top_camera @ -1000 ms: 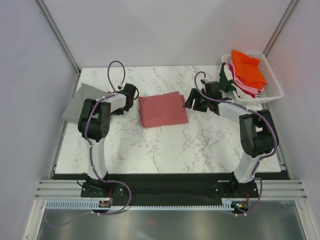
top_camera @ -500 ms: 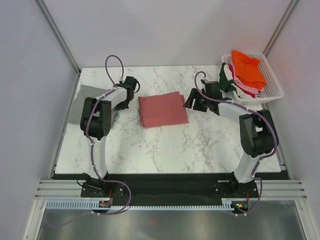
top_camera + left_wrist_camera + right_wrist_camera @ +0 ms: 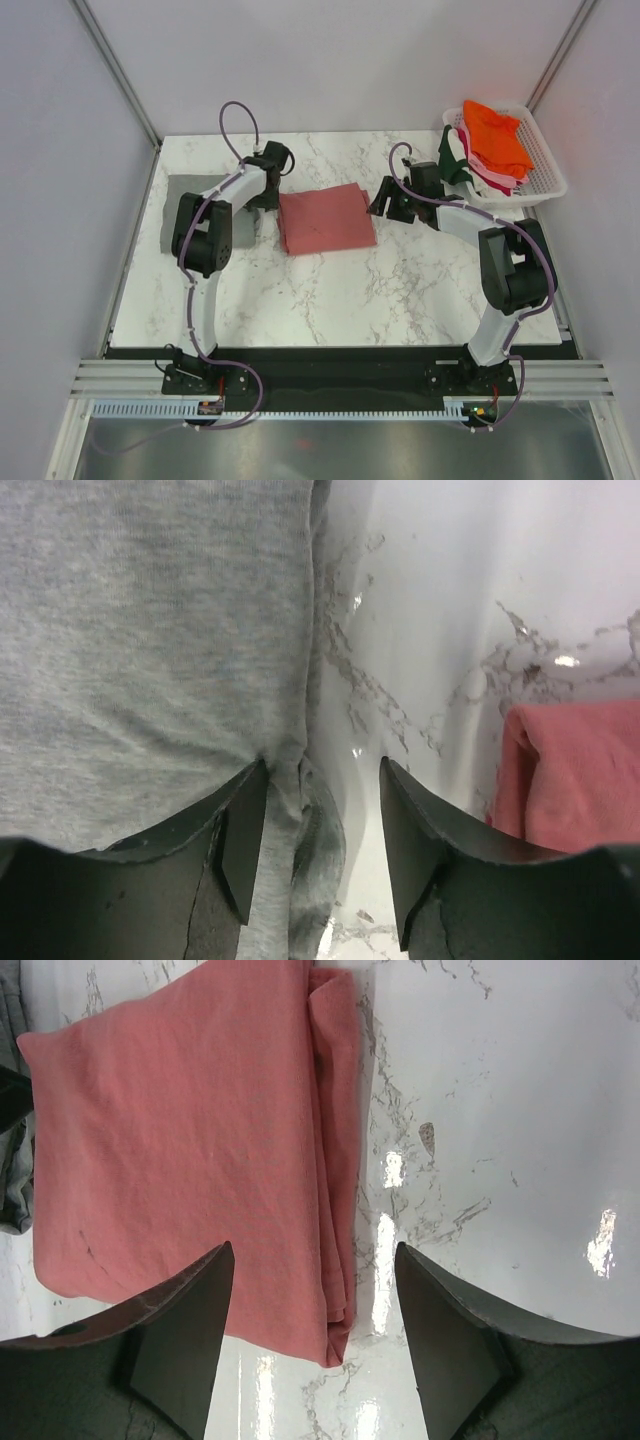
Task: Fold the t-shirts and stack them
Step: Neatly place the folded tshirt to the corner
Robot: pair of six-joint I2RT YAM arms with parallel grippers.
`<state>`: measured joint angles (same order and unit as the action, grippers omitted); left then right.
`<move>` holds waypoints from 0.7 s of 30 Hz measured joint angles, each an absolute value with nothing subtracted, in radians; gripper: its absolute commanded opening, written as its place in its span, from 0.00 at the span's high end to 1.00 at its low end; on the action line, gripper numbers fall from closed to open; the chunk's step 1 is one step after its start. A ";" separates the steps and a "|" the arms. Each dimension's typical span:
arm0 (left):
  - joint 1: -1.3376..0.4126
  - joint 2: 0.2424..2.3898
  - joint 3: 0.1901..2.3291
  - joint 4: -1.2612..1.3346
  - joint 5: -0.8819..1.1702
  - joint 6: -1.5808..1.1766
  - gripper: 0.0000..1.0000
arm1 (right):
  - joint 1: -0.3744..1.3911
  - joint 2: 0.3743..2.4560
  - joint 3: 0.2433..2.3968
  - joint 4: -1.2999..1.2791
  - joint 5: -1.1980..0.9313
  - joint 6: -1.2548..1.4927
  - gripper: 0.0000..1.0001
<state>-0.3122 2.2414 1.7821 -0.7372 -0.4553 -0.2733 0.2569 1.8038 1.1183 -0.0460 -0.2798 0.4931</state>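
A grey t-shirt [image 3: 190, 200] lies flat on the left of the marble table. My left gripper [image 3: 266, 194] stands open over its right edge. In the left wrist view the grey shirt [image 3: 150, 630] has its rumpled hem lying loose between the parted jaws of my left gripper [image 3: 323, 850]. A folded salmon-pink t-shirt [image 3: 325, 218] sits mid-table; its corner [image 3: 575, 770] shows to the right there. My right gripper [image 3: 382, 205] hovers open just off the pink shirt's right edge. From the right wrist, the pink shirt [image 3: 190, 1130] reaches partway into the gap of my right gripper [image 3: 315, 1330].
A white slatted basket [image 3: 548, 165] stands at the back right corner. It holds an orange tee [image 3: 495, 135] on top, a dark green one [image 3: 453, 155] hanging over its left side, and pink and white ones beneath. White walls enclose the table.
My left gripper carried the grey shirt's edge rightward toward the pink shirt, then opened and let it go. The grey shirt now lies flatter. The right arm stayed still.
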 measured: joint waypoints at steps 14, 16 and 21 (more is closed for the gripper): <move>-0.361 1.766 1.493 -0.624 -0.423 -0.362 0.00 | 0.256 1.817 1.118 -0.009 -0.279 0.508 0.02; -0.362 1.691 1.419 -0.566 -0.362 -0.376 0.03 | 0.255 1.816 1.110 0.006 -0.269 0.514 0.02; -0.328 1.571 1.197 -0.426 -0.226 -0.408 0.00 | 0.252 1.782 1.064 0.007 -0.180 0.566 0.02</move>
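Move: The folded red t-shirt's middle lies about 21 cm to the left hand's right and 4 cm back, a centimetre or two below it. The grey shirt, its right edge still right by those fingers, has its middle some 16 cm to the left and 2 cm back. From the right hand, the red shirt is about 14 cm left, 2 cm ahead and 7 cm down; the white basket is roughly 37 cm right and 19 cm ahead. The left fingers come free of the grey shirt's right edge, opening wide as the hand lifts some 12 cm, then sinks slightly; it draws back about 8 cm and drifts right, swinging roughly 30 degrees so the fingers point more forward, less left. The right hand stays nearly in place beside the red shirt, opens fully, then edges right with a small clockwise turn. ##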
